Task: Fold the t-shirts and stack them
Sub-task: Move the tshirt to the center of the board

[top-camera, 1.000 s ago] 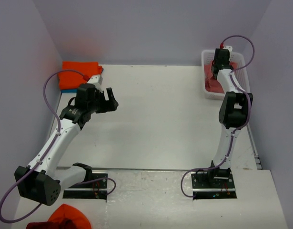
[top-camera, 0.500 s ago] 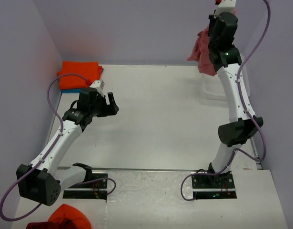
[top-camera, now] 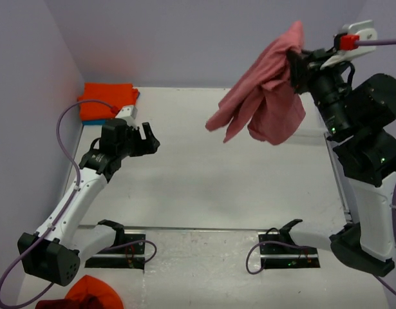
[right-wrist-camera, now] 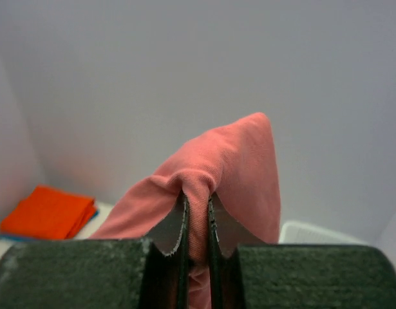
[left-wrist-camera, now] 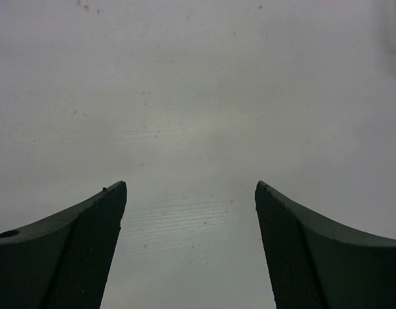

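Note:
A dusty salmon-red t-shirt (top-camera: 265, 96) hangs crumpled in the air over the table's back right. My right gripper (top-camera: 294, 61) is shut on a fold at its top. The right wrist view shows that fold of the salmon-red t-shirt (right-wrist-camera: 243, 161) pinched between the jaws of the right gripper (right-wrist-camera: 198, 196). A folded orange t-shirt (top-camera: 107, 100) lies in the back left corner on a teal-blue one (top-camera: 137, 95), of which only an edge shows. My left gripper (top-camera: 149, 138) hovers open near that stack, over bare table, with nothing between its fingers (left-wrist-camera: 88, 244).
A white basket rim (right-wrist-camera: 320, 232) shows behind the hanging shirt in the right wrist view. Purple walls close in the table on three sides. Orange and dark red cloth (top-camera: 91, 293) lies below the near edge at bottom left.
My right arm has lifted the salmon-red t-shirt out of the basket and swung it high, up and toward the table's middle. The left gripper has barely shifted and stays open.

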{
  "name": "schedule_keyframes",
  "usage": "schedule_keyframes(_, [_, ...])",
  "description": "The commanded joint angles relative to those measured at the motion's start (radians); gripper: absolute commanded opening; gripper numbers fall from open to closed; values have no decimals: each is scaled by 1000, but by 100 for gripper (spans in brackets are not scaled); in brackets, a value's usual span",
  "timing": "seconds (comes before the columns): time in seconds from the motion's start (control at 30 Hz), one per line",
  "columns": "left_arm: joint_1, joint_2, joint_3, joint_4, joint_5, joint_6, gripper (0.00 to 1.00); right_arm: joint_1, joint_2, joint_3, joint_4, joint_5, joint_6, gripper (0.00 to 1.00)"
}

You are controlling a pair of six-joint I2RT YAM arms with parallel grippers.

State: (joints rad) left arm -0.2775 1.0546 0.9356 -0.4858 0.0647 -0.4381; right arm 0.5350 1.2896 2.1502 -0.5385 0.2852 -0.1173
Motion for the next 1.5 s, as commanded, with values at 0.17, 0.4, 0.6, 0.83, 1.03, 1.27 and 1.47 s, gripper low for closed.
schedule_keyframes(0.17, [-9,-64,71,27,33,-25,80,-41,86,-178,-78,-181,93,85])
schedule_keyframes(0.4, [-22,-59,60,13,53,-4,77,-43,160,-266,-48,-45,174,99])
schedule_keyframes(0.6, [-72,10,60,9,174,19,75,-41,-13,-516,-186,-38,321,99])
schedule_keyframes(0.83, [-406,203,69,27,94,-85,64,-43,-314,-906,-92,2,401,99])
schedule_keyframes(1.03, [-736,239,75,-13,-193,-234,66,-43,-400,-897,-133,49,390,99])
schedule_keyframes(1.27, [-848,254,-15,-20,-212,-353,64,-43,-499,-928,-136,-1,401,99])
schedule_keyframes(1.47, [-885,263,-116,65,-164,-401,61,-41,-585,-952,-137,-9,407,99])
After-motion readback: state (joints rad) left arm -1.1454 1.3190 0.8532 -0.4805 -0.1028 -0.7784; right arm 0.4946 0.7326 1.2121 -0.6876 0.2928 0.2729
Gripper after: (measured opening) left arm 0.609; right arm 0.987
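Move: The right hand, high up, still grips the t-shirt; the open front-middle stretch of board it is bound for lies about 62 cm below, 10 cm nearer the base and 5 cm to its left. The white basket stands 24 cm ahead, 22 cm right and 60 cm below. From the empty left hand the hanging t-shirt is some 29 cm right, 5 cm ahead and 30 cm higher. The right fingers spring wide at once and let go of the t-shirt, the hand plunging about 30 cm, surging forward then drawing back towards the base as it tips down, and finally easing up slightly. The left hand rises briefly, then sweeps back and right, some 18 cm each way, sinking over the t-shirt's left end, turning clockwise, its fingers narrowing but still open. ##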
